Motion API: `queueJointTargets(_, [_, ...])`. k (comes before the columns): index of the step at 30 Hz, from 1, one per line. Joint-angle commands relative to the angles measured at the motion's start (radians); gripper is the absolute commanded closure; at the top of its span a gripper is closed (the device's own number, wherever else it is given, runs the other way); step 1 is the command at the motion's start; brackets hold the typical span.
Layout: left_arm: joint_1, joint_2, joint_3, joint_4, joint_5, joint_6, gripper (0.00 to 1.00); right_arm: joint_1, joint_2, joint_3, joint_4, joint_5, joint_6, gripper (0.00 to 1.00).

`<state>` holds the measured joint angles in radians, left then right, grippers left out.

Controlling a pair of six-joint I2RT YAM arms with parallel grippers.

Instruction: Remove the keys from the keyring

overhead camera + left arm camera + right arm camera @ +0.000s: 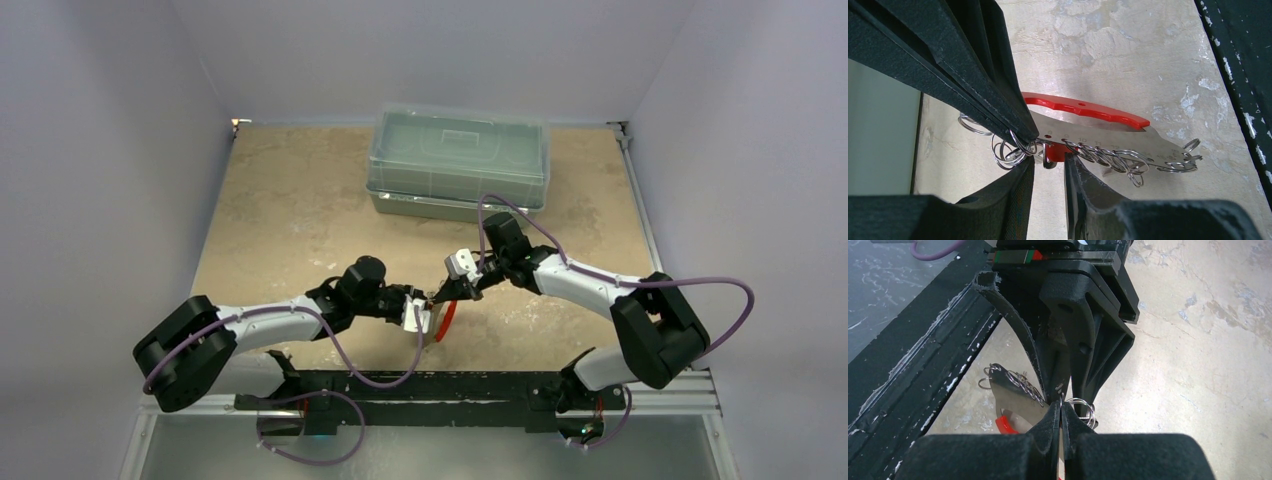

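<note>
The keyring [1098, 134] is a flat silvery crescent with a red outer edge [446, 318], held just above the table between both arms. Several thin wire loops [1118, 159] thread along its numbered edge. A small red-headed key [1056, 152] hangs under it. My right gripper [1062, 407] is shut on the crescent's numbered edge, near its middle, its fingers [998, 100] entering the left wrist view from the upper left. My left gripper [1049, 161] sits directly below, jaws parted, the red key head in the gap and not clamped. In the top view the left gripper [418, 316] and right gripper [441, 296] nearly touch.
A large clear plastic box [458, 160] stands at the back of the table. The black base rail [420, 385] runs along the near edge, close to the arm bases. Purple cables loop off both arms.
</note>
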<state>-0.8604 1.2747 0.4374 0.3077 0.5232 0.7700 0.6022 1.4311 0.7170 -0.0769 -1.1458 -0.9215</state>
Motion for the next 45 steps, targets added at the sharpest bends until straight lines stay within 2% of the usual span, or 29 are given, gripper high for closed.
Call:
queueJointTargets(1, [-0.012, 0.012, 0.023, 0.075, 0.035, -0.008, 0.72, 0.007, -0.025, 0.036, -0.011, -0.051, -0.025, 1.00])
queueJointTargets(15, [-0.025, 0.058, 0.012, 0.102, 0.053, -0.021, 0.69, 0.008, -0.030, 0.062, -0.048, -0.069, -0.042, 1.00])
queueJointTargets(19, [-0.025, 0.075, 0.016, 0.106, 0.062, -0.025, 0.76, 0.009, -0.028, 0.064, -0.050, -0.072, -0.044, 1.00])
queueJointTargets(28, [-0.026, 0.046, 0.049, 0.056, 0.031, -0.082, 1.00, 0.006, -0.026, 0.034, -0.046, -0.069, -0.063, 1.00])
queueJointTargets(39, [-0.023, -0.142, 0.008, -0.147, -0.042, -0.022, 1.00, -0.050, -0.033, -0.006, -0.013, -0.058, -0.025, 1.00])
queueJointTargets(45, [-0.024, -0.172, 0.008, -0.187, -0.081, -0.020, 1.00, -0.058, -0.029, -0.039, 0.097, -0.025, 0.111, 1.00])
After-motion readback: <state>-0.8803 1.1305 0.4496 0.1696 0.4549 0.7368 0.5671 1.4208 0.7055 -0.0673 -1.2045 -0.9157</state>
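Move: The red key hangs just past the open left fingertips, about 1 cm to their right, 1 cm back and 1 cm lower. From the left gripper, the holder's red handle is roughly 5 cm back, 4 cm right and 3 cm down, the row of steel rings about 3 cm back and 1 cm right at much its height, and another ring bunch 2 cm forward and 1 cm right. From the right gripper, already shut on the holder's ringed edge, the key lies about 1 cm left, level front to back and some 3 cm below. Ease the left gripper down onto the red key, about 1.5 cm with a slight reach right and back, and shut the fingers to pinch the key. Then pull it up some 3.5 cm and about 2 cm left, away from the holder, while the right gripper keeps its pinch on the ringed edge and nearly holds its place. ##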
